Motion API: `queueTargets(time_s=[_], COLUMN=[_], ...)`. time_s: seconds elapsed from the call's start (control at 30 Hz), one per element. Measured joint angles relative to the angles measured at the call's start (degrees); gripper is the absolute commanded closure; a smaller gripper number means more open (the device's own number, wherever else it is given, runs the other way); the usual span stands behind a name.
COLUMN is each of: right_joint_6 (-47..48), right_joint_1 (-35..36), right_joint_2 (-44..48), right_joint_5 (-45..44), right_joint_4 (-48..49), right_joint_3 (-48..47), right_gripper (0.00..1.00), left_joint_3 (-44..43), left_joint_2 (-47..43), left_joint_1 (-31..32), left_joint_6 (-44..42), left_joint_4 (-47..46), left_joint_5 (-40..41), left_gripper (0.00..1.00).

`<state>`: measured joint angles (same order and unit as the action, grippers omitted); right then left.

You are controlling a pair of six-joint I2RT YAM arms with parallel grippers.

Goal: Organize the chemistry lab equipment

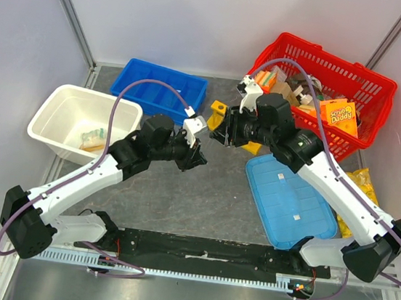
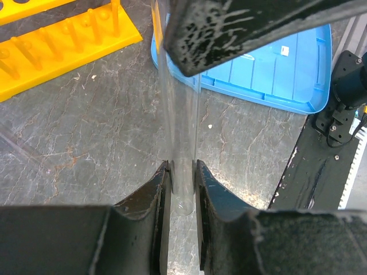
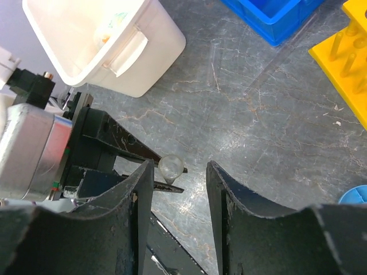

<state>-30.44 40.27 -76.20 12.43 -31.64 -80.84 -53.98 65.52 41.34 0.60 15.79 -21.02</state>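
Note:
My left gripper (image 2: 182,172) is shut on a thin clear tube (image 2: 182,114), which sticks out forward past its fingertips. In the top view the left gripper (image 1: 198,157) sits mid-table, facing my right gripper (image 1: 221,134). The right gripper (image 3: 179,172) is open. The tube's round end (image 3: 171,167) shows just in front of its left finger, and the jaws stand apart around it without pinching. The yellow test-tube rack (image 1: 220,113) stands behind both grippers, partly hidden by the right wrist, and its pegs show in both wrist views (image 2: 57,46) (image 3: 351,51). A second clear tube (image 3: 275,64) lies on the table beside the rack.
A white bin (image 1: 53,106) at the left holds a small bag with green contents (image 1: 94,137). A blue divided tray (image 1: 160,90) is at the back and a blue lid (image 1: 290,197) lies at the right. A red basket (image 1: 373,83) and a yellow chip bag (image 1: 363,181) stand far right.

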Motion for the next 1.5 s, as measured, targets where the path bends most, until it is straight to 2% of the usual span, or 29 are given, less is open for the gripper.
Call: queueTargets(time_s=[0.1, 0.23, 0.37, 0.47, 0.6, 0.77, 0.8, 0.93, 1.17, 1.5], right_joint_6=[-0.04, -0.46, -0.76, -1.07, -1.01, -0.26, 0.20, 2.91, 8.96, 16.96], right_joint_1=[0.00, 0.00, 0.00, 0.00, 0.00, 0.00, 0.00, 0.00, 0.00, -0.48], right_joint_2=[-0.59, -1.31, -1.36, -1.36, -1.09, -0.07, 0.04, 0.11, -1.57, -13.42], right_joint_5=[-0.37, -0.20, -0.20, 0.22, 0.57, -1.11, -2.12, -7.48, -19.87, -33.79], right_joint_4=[0.37, 1.03, 1.49, 2.14, 3.37, 4.48, 4.68, 5.55, 8.70, 15.67], right_joint_3=[0.00, 0.00, 0.00, 0.00, 0.63, 1.99, 2.01, 2.03, 1.40, -3.10], right_gripper=[0.60, 0.61, 0.73, 0.75, 0.75, 0.75, 0.74, 0.73, 0.72, 0.72], left_joint_3=[0.00, 0.00, 0.00, 0.00, 0.00, 0.00, 0.00, 0.00, 0.00, 1.55], left_joint_2=[0.00, 0.13, 0.22, 0.33, 0.35, 0.37, 0.37, 0.37, -1.53, -14.27], left_joint_1=[0.00, 0.00, 0.00, 0.00, 0.00, 0.00, 0.00, 0.00, 0.00, 0.00], left_joint_6=[-0.20, -0.26, -0.28, -0.31, -0.33, -0.39, -0.46, -0.48, -0.44, -0.42], left_joint_4=[0.00, 0.00, -0.04, -0.17, -0.52, -0.46, -0.39, 0.90, 3.89, 7.82], left_joint_5=[0.00, 0.33, 0.59, 1.03, 1.46, 2.99, 3.26, 5.18, 9.18, 14.60], left_gripper=[0.82, 0.82, 0.81, 0.78, 0.66, 0.36, 0.32, 0.28, 0.24, 0.23])
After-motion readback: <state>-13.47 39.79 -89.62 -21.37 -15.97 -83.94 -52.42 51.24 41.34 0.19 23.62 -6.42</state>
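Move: The test tube stands upright in the left fingers, its middle some 4 cm above that hand and about 2 cm to its right. From the open right hand, the tube's middle is about 5 cm below and 1 cm left. The yellow rack lies roughly 19 cm ahead and 6 cm right of the right hand, 25 cm lower; the blue bin 30 cm ahead and 21 cm left; the blue tray level and 26 cm right. Nearly in place, the right hand eases about a centimetre forward and left and closes its fingers on the tube's upper end. The left fingers then open wide, letting go of the lower end, and back off leftward some 6 cm while rising. The right carries the tube forward about 14 cm towards the yellow rack, drifting right, sinking slightly late, its fingers swinging clockwise to point nearly forward. ##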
